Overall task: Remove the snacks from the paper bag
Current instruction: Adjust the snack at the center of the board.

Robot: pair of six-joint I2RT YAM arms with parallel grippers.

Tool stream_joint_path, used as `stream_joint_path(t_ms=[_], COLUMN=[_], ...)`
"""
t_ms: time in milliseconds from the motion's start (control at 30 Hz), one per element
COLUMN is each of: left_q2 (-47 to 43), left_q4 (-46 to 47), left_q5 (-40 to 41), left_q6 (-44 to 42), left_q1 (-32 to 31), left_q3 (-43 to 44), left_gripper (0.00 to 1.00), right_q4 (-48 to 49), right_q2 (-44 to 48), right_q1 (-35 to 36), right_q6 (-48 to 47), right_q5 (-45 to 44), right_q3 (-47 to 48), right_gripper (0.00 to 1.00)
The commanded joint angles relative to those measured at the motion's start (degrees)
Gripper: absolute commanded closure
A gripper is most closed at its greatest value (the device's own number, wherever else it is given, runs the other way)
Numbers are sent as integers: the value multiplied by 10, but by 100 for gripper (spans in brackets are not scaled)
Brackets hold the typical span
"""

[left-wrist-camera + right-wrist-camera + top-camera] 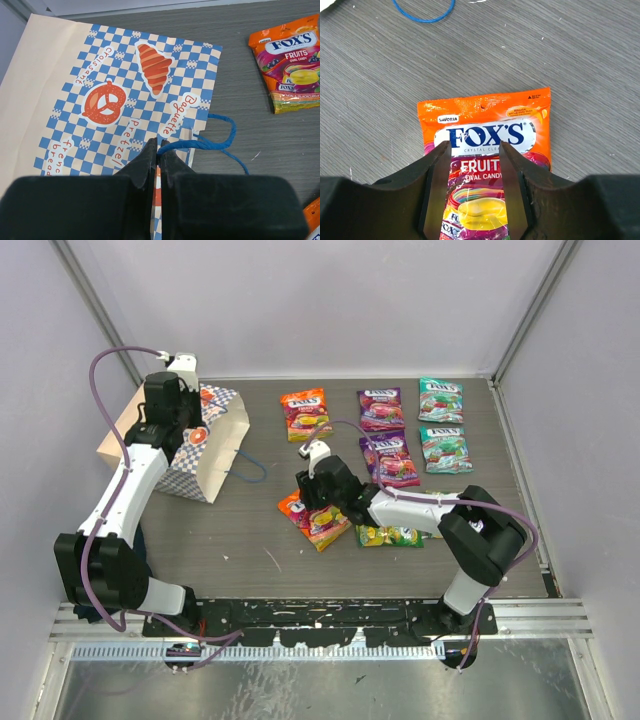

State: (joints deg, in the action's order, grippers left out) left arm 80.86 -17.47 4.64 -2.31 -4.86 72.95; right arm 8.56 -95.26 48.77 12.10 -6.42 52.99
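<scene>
The cream paper bag (212,455) with blue checks lies on its side at the table's left, mouth toward the middle. My left gripper (161,150) is shut on its blue cord handle (215,143); it sits over the bag (115,85). Several snacks lie on the table: orange (305,413), purple (381,408), teal (440,398), yellow-green (390,536). Another orange packet (485,120) lies flat under my right gripper (472,147), whose jaws stand part open above its lower half. In the top view that gripper (308,502) is mid-table over this packet (318,523).
White walls (60,390) close in the table on the left, back and right. A metal rail (320,618) with the arm bases runs along the near edge. The bag's second blue cord loop (250,472) lies on the table by the bag's mouth.
</scene>
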Motion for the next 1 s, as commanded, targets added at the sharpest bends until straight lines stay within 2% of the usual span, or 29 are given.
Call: stream_joint_path(t_ms=[0,333,467,700,800,967], left_q2=[-23,-23,-22,-23,-25,-23], left_q4=[17,17,16,15,16,16], left_q5=[-5,-4,-4,-3,-2,-4], left_q6=[6,6,7,6,6,6], left_q1=[3,3,3,3,3,3], left_q3=[24,24,25,25,24,24], left_gripper=[97,97,97,97,97,97], right_q4=[27,29,17,-122,-192,-274], right_q2=[30,54,60,4,-23,-54], right_q1=[2,2,2,2,3,9], right_q6=[6,11,23,9,-10,-50], right_q5=[-14,-27,-41,-65,-89,-65], right_q3=[1,-7,1,95,133,161], right_gripper=[51,50,42,25,22,21])
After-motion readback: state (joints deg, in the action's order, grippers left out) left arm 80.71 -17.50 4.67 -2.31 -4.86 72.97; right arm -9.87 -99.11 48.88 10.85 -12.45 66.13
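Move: The task's snack, an orange-and-purple candy bag, lies almost under the right hand: its middle some 3 cm back and 2 cm to the right, roughly 2 cm below. Another orange bag lies about 20 cm straight ahead; the nearer purple bag is 10 cm ahead and 20 cm to the right, and a yellow-green bag 20 cm right and 6 cm back. From the left hand, the snack is about 17 cm back, 28 cm right and 19 cm below. The snack's printed front, where the right fingertips seem to rest, is left as the right hand rises about 2 cm and its half-open fingers spread to roughly three quarters. The hand then shifts about 1.5 cm forward over the bag and 1 cm right, rolls some 10 degrees left side down, and sinks back more than 1 cm at the end, the fingers straddling more of the bag's width. ##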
